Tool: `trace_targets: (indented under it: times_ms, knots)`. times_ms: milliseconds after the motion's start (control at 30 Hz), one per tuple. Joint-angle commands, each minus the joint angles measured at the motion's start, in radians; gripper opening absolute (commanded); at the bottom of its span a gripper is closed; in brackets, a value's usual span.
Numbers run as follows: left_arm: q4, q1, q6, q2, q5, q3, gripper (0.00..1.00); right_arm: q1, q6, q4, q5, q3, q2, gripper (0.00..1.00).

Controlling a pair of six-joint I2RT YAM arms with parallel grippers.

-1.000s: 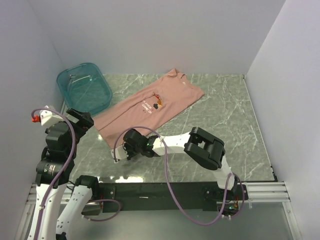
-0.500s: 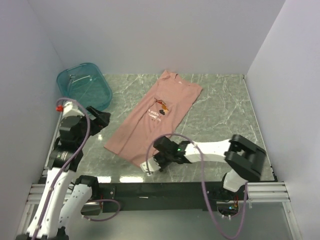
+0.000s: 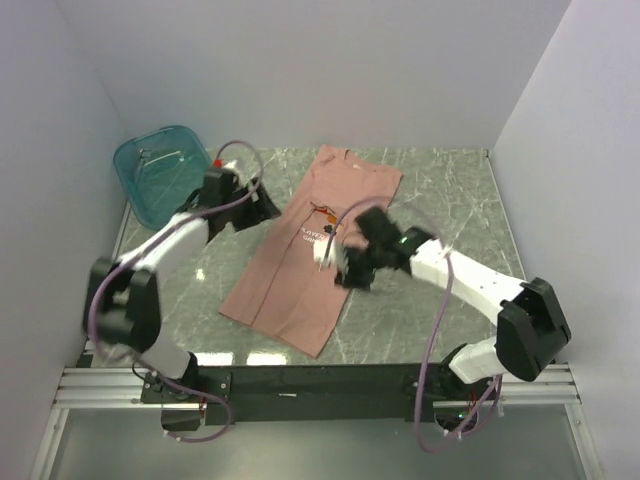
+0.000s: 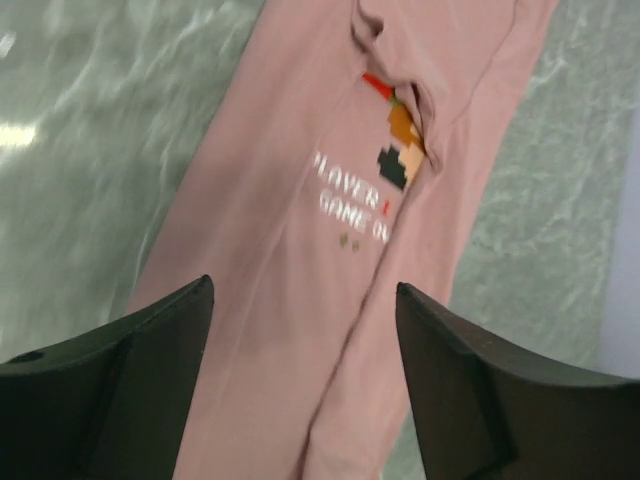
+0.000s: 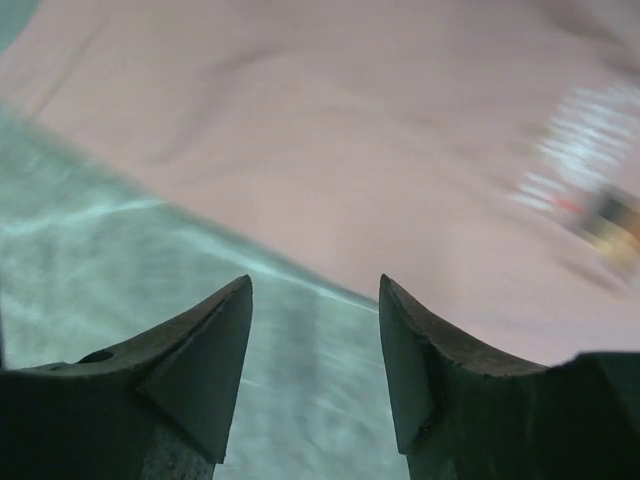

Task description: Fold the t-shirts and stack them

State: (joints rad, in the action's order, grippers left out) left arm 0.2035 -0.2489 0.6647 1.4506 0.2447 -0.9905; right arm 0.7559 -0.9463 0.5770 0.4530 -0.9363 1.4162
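The dusty-pink t-shirt [image 3: 287,285] lies on the table as a long narrow strip, collar far and hem near. Its pixel graphic [image 4: 400,135] and white text face up. My left gripper [image 3: 268,207] hovers at the strip's left edge near the chest. In the left wrist view this gripper [image 4: 303,285] is open above the cloth, with nothing between its fingers. My right gripper [image 3: 342,270] is at the strip's right edge. In the right wrist view it [image 5: 315,282] is open over bare marble, just beside the t-shirt's [image 5: 350,130] border.
A translucent teal tub [image 3: 168,175] stands at the far left corner, close behind the left arm. The green marble table [image 3: 450,220] shows to the right of the shirt. White walls close in the back and both sides.
The right gripper dragged the hem toward the near edge, swinging the shirt lengthwise, then opened and moved up to its right edge. The left arm swung from the near left out to the shirt.
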Motion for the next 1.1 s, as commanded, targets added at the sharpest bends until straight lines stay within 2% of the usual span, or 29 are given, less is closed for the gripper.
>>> trace_targets:
  times_ms: [0,67,133,167,200,300,367,500,633,733,800,833,900,933,967,1067]
  knots:
    - [-0.021,-0.035,-0.126,0.233,-0.027,-0.215,0.76,-0.202,0.168,0.063,0.151,-0.145,-0.043,0.61]
    - [0.036,-0.041,-0.149,0.354,-0.047,-0.381,0.73,-0.342,0.268,0.025,0.180,-0.182,-0.020,0.61]
    - [0.071,-0.043,-0.184,0.517,-0.042,-0.497,0.70,-0.429,0.420,-0.009,0.248,-0.208,0.004,0.61]
    - [0.109,-0.046,-0.192,0.569,-0.030,-0.611,0.68,-0.507,0.464,-0.023,0.274,-0.216,0.021,0.61]
    - [0.126,-0.047,-0.209,0.659,-0.024,-0.666,0.65,-0.533,0.536,-0.051,0.323,-0.213,0.026,0.60]
    - [0.197,-0.053,-0.223,0.807,-0.041,-0.858,0.60,-0.601,0.616,-0.116,0.335,-0.176,0.017,0.59]
    - [0.220,-0.053,-0.223,0.856,-0.065,-0.950,0.57,-0.618,0.641,-0.141,0.335,-0.151,0.007,0.59]
    - [0.226,-0.053,-0.224,0.936,-0.081,-1.002,0.55,-0.648,0.669,-0.174,0.335,-0.130,0.004,0.59]
    - [0.261,-0.056,-0.235,0.990,0.030,-1.050,0.51,-0.687,0.678,-0.175,0.337,-0.137,0.024,0.59]
    - [0.266,-0.064,-0.241,1.008,0.071,-1.036,0.44,-0.698,0.687,-0.178,0.348,-0.145,0.046,0.59]
    - [0.258,-0.067,-0.235,1.001,0.091,-1.015,0.37,-0.701,0.689,-0.174,0.349,-0.151,0.058,0.59]
    - [0.252,-0.066,-0.231,0.996,0.088,-0.989,0.30,-0.701,0.689,-0.174,0.349,-0.151,0.058,0.59]
    - [0.252,-0.064,-0.218,0.975,0.045,-0.964,0.21,-0.702,0.689,-0.174,0.343,-0.151,0.059,0.59]
    - [0.251,-0.058,-0.206,0.964,0.015,-0.935,0.06,-0.701,0.689,-0.174,0.337,-0.150,0.059,0.59]
    - [0.248,-0.052,-0.174,0.950,-0.013,-0.916,0.01,-0.702,0.689,-0.175,0.332,-0.148,0.058,0.59]
    - [0.218,-0.017,-0.098,0.874,-0.096,-0.811,0.01,-0.704,0.699,-0.177,0.303,-0.147,0.064,0.59]
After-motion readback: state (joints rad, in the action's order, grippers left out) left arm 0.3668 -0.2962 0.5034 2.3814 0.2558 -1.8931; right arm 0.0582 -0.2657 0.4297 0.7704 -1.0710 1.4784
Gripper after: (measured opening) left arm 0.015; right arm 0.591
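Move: The left hand's goal, the t-shirt's left edge towards its far end, lies about 17 cm ahead, 7 cm to its right and 12 cm below; the print is some 9 cm ahead and 15 cm right, the teal bin about 19 cm ahead and 25 cm left. From the right hand that same left edge is roughly 34 cm ahead and 11 cm left, and the shirt's right edge abreast of the print about 26 cm ahead and 8 cm right, both some 6 cm lower. The left hand sweeps forward about 17 cm while sinking some 12 cm and drifting right, then hovers low at the t-shirt's left edge near the far end, easing slightly back as its fingers go from wide open to shut, pinching that edge. Meanwhile the empty right hand swings forward, to its right and up across the shirt, about 20 cm in all and turning some 55 degrees clockwise, then waits off the shirt's right side with its fingers still part open. ##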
